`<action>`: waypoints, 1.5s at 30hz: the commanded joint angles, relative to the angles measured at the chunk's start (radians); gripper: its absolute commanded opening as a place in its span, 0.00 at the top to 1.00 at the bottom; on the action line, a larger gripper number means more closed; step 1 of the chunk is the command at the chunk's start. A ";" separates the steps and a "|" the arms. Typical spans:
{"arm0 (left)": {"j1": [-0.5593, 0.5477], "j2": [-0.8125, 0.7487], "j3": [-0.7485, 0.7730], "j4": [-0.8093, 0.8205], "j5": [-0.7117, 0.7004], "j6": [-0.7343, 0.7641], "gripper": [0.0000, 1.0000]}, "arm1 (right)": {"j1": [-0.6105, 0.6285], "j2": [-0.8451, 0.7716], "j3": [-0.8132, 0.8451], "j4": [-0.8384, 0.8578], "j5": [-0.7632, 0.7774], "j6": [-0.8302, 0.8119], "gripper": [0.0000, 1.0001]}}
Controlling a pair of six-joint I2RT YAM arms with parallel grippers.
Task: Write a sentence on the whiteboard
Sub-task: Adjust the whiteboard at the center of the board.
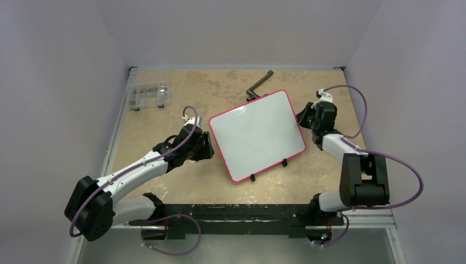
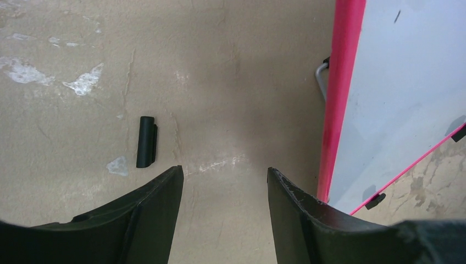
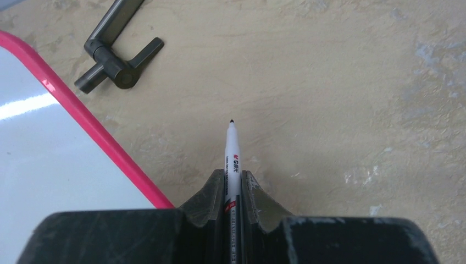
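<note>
The whiteboard (image 1: 257,135) lies tilted in the middle of the table, pale with a red rim and black feet on its near edge. Its surface is blank and no sentence shows on it. My right gripper (image 1: 304,115) hovers beside the board's right edge, shut on a white marker (image 3: 232,159). The marker's bare black tip points at the tabletop, just clear of the rim (image 3: 93,129). My left gripper (image 2: 224,171) stands open by the board's left edge (image 2: 340,93), with only bare table between its fingers.
A black marker cap (image 2: 146,141) lies on the table left of my left gripper. A dark metal crank handle (image 1: 259,87) rests behind the board. A clear plastic parts box (image 1: 147,94) sits at the far left. Grey walls close in the table.
</note>
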 commanded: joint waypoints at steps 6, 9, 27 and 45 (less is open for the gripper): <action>0.030 0.072 0.035 0.126 0.065 -0.010 0.43 | 0.005 -0.100 -0.082 0.027 -0.117 0.043 1.00; 0.043 0.091 0.060 0.118 0.071 0.003 0.43 | 0.005 -0.108 -0.102 0.037 -0.151 0.056 1.00; 0.180 0.090 0.135 0.031 0.087 0.131 0.43 | 0.123 -0.203 -0.204 0.060 -0.236 0.145 1.00; 0.196 -0.138 0.034 -0.125 -0.015 0.138 0.42 | 0.192 -0.299 -0.046 -0.139 0.022 0.002 1.00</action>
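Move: The whiteboard's middle lies about 17 cm left and 6 cm back from the right hand, whose shut fingers hold the marker by its right edge. The angled black tool is some 18 cm left and 15 cm ahead of that hand, lower. From the half-open left hand, the board's middle is roughly 19 cm right and 6 cm ahead; the marker cap lies about 8 cm left, level fore and aft, some 7 cm below. The right hand, keeping its grip on the marker, works back and left at the whiteboard's right edge, about 6 cm back in all, with most of its 7 cm leftward push coming late, and turns some 10 degrees counter-clockwise before lifting about 2 cm at the end. The left hand, fingers staying half open beside the left edge, dips slightly right, reaches some 4 cm forward, then goes about 7 cm left ahead of the sliding board, its near finger against that edge, and draws back a little. ##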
